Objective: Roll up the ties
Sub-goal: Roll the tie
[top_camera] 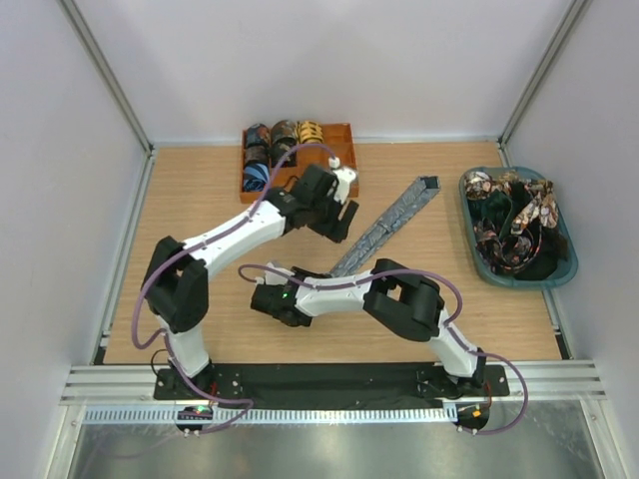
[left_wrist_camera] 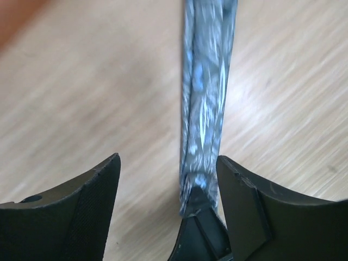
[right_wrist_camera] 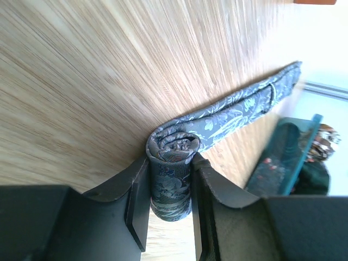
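A grey-blue patterned tie [top_camera: 394, 218] lies diagonally on the wooden table. Its near end is wound into a small roll [right_wrist_camera: 174, 144], and the loose strip [right_wrist_camera: 239, 106] runs away toward the teal bin. My right gripper [right_wrist_camera: 169, 169] is shut on this roll, one finger on each side. From above, the right gripper [top_camera: 275, 302] is low over the table and hides the roll. My left gripper [top_camera: 337, 218] is open and hovers over the strip. In the left wrist view the tie [left_wrist_camera: 206, 98] runs between the spread fingers of the left gripper [left_wrist_camera: 168, 163], nearer the right finger.
An orange tray [top_camera: 348, 150] at the back holds several rolled ties [top_camera: 272, 140]. A teal bin [top_camera: 567, 261] at the right holds a heap of loose ties [top_camera: 514, 215]; the bin also shows in the right wrist view [right_wrist_camera: 277, 157]. Grey walls enclose the table.
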Robot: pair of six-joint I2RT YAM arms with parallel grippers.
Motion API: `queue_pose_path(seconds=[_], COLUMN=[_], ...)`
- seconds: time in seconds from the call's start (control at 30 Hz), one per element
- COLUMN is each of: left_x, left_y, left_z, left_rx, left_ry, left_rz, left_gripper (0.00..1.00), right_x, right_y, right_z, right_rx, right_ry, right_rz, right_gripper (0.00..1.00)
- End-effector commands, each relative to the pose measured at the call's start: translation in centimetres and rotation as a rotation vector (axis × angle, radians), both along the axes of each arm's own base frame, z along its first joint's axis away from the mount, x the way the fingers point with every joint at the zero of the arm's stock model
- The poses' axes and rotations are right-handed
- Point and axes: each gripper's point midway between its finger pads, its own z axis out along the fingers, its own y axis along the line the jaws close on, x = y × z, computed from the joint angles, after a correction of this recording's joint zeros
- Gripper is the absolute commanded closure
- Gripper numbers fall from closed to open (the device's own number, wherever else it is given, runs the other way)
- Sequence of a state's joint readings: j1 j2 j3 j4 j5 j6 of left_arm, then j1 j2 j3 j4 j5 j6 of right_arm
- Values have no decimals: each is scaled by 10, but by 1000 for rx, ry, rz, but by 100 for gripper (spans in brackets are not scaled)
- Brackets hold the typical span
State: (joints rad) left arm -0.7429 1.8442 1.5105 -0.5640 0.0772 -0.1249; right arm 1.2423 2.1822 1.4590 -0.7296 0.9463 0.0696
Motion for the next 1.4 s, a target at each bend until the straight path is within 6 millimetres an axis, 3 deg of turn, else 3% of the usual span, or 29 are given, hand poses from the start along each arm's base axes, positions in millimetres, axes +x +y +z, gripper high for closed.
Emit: queue_pose_path(seconds=[0.0,0.1,0.13,0.17,0.2,0.27,0.3,0.33,0.4,0.6,0.73,0.9,1.07,1.23,1.37], left_x=[34,44,42,43,46,45,47,46,47,51,48,45,40,27,18], left_y=[-1,25,34,41,53,71,80,87,106,153,169,174,173,159,138], left_z=[75,93,85,99,103,106,107,105,103,87,79,75,67,60,37], left_rx=[-238,-289,-283,-320,-325,-350,-351,-357,-364,-412,-455,-516,-524,-599,-548], left_ry=[-153,-218,-216,-258,-285,-325,-349,-352,-372,-336,-321,-342,-399,-394,-279], left_rz=[118,219,248,273,338,398,439,477,564,812,894,906,834,732,616], left_gripper=[27,24,23,21,19,16,16,14,0,0,0,0,0,0,0], right_x=[-7,-10,-11,-9,-15,-11,-15,-19,-19,-25,-24,-29,-19,-23,-16], right_y=[21,24,25,31,29,34,30,33,33,35,33,33,25,24,19], right_z=[4,2,1,11,4,15,11,9,13,10,16,19,18,18,21], right_rx=[185,265,294,363,387,495,515,552,624,784,901,1052,1170,1269,1359], right_ry=[46,100,120,121,171,200,232,282,311,458,530,688,807,969,1034], right_rz=[-10,-18,-18,-16,-10,-6,-4,8,19,40,45,57,27,15,7], right_gripper=[73,73,73,73,73,73,73,73,73,72,72,72,73,73,73])
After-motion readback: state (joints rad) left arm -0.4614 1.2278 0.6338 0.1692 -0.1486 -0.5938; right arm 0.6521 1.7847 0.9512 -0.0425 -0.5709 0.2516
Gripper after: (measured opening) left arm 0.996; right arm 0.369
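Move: The right hand still pinches the tie roll, right at its fingertips. The flat tie runs off forward and right from there, its middle about 14 cm ahead, 15 cm to the right and 2 cm lower, while the tray stands some 31 cm ahead and 7 cm to the left. From the empty left hand, the tie roll lies roughly 9 cm back, 4 cm to the left and 10 cm below. Right hand turns the pinched roll some 90 degrees in place; left hand opens, swinging about 16 cm left. ##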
